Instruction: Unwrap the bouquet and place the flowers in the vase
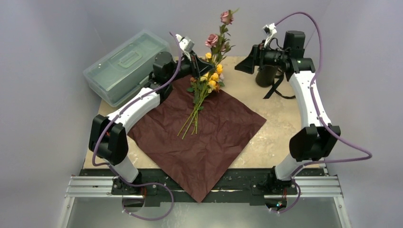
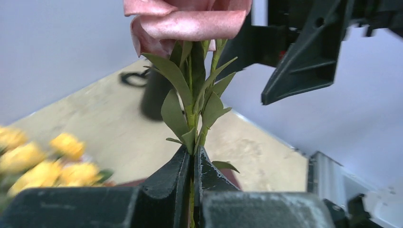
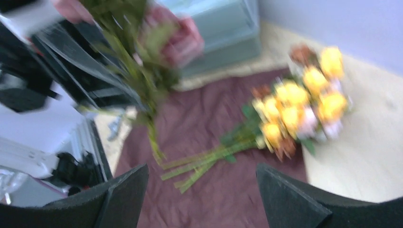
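Note:
The bouquet lies unwrapped: its maroon paper [image 1: 209,137] is spread flat on the table. A bunch of yellow flowers [image 1: 211,78] lies on it with the stems toward the near edge. My left gripper [image 1: 201,63] is shut on the green stems [image 2: 192,142] of two pink roses [image 1: 212,40], holding them raised and upright. My right gripper [image 1: 242,65] hangs open and empty just right of the roses, its fingers [image 3: 119,199] wide apart above the paper [image 3: 228,190] and the lying flowers [image 3: 294,107]. The black vase [image 1: 266,75] stands behind the right gripper.
A translucent lidded plastic box [image 1: 127,65] stands at the back left, partly off the table's edge. A black ribbon [image 1: 276,90] lies loose beside the vase. Grey walls close in the back and sides.

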`<state>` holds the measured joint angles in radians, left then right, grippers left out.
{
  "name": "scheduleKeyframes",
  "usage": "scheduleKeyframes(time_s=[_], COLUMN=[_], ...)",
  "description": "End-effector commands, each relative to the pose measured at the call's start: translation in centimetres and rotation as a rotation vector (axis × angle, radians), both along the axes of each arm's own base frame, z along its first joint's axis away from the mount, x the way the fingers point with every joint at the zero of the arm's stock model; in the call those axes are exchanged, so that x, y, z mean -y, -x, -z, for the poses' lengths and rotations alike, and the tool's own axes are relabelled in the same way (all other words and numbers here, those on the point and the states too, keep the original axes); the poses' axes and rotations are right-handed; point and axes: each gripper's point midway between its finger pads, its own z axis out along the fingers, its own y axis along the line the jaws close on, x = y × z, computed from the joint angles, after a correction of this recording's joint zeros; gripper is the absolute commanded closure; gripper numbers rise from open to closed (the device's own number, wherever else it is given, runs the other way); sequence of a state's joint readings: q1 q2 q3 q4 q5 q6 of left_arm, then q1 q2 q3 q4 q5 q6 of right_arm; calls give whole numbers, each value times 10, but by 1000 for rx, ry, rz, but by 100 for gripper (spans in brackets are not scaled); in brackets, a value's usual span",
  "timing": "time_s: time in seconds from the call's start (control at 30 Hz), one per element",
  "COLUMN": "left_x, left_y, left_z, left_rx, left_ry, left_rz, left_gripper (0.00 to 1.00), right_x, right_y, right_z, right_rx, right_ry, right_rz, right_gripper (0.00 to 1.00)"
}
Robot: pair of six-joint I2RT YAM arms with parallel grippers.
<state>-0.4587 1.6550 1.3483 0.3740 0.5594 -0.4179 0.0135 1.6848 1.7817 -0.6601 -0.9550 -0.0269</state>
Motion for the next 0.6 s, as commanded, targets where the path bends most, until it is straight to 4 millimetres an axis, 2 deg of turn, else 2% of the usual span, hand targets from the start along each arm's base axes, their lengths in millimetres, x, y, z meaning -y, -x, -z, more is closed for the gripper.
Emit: scheduleKeyframes(time_s=[0.0, 0.1, 0.2, 0.37, 0.57], left_x=[33, 43, 49, 53, 57], left_y=[49, 66, 76, 82, 79], left_z=[-71, -82, -87, -93, -90], left_rx=[143, 165, 162, 130, 91], left_ry=[135, 160, 180, 225, 212], left_rz=[263, 330, 372, 413, 421], left_gripper=[100, 100, 100, 100, 98], right_x=[-41, -52, -59, -66, -67], right_y=[31, 40, 46, 57, 66], right_z=[-96, -114, -124, -135, -144], right_rx=[195, 210, 205, 209, 200], right_ry=[-232, -283, -324, -363, -402], right_rz=[-139, -186, -223, -283, -325], right_gripper=[12, 12, 17, 37, 69])
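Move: My left hand holds the pink roses by their stems. The open fingers of my right hand are about 13 cm to its right, roughly level. From my right hand, the rose heads nearest it stand some 11 cm left and 6 cm higher, neither ahead nor back. The vase is about 14 cm ahead of the right hand, 15 cm to its right and 20 cm lower. The yellow flowers lie roughly 12 cm ahead of my left hand, 3 cm right and 26 cm below. I bring the roses and my free hand together in mid-air: my right hand rises about 12 cm while going left and a little back, its fingers swinging up to level, then closing by about half around the lower rose head. My left hand keeps its pinch on the stems and draws back, up and right, turning clockwise some 20 degrees, then holds almost still. ##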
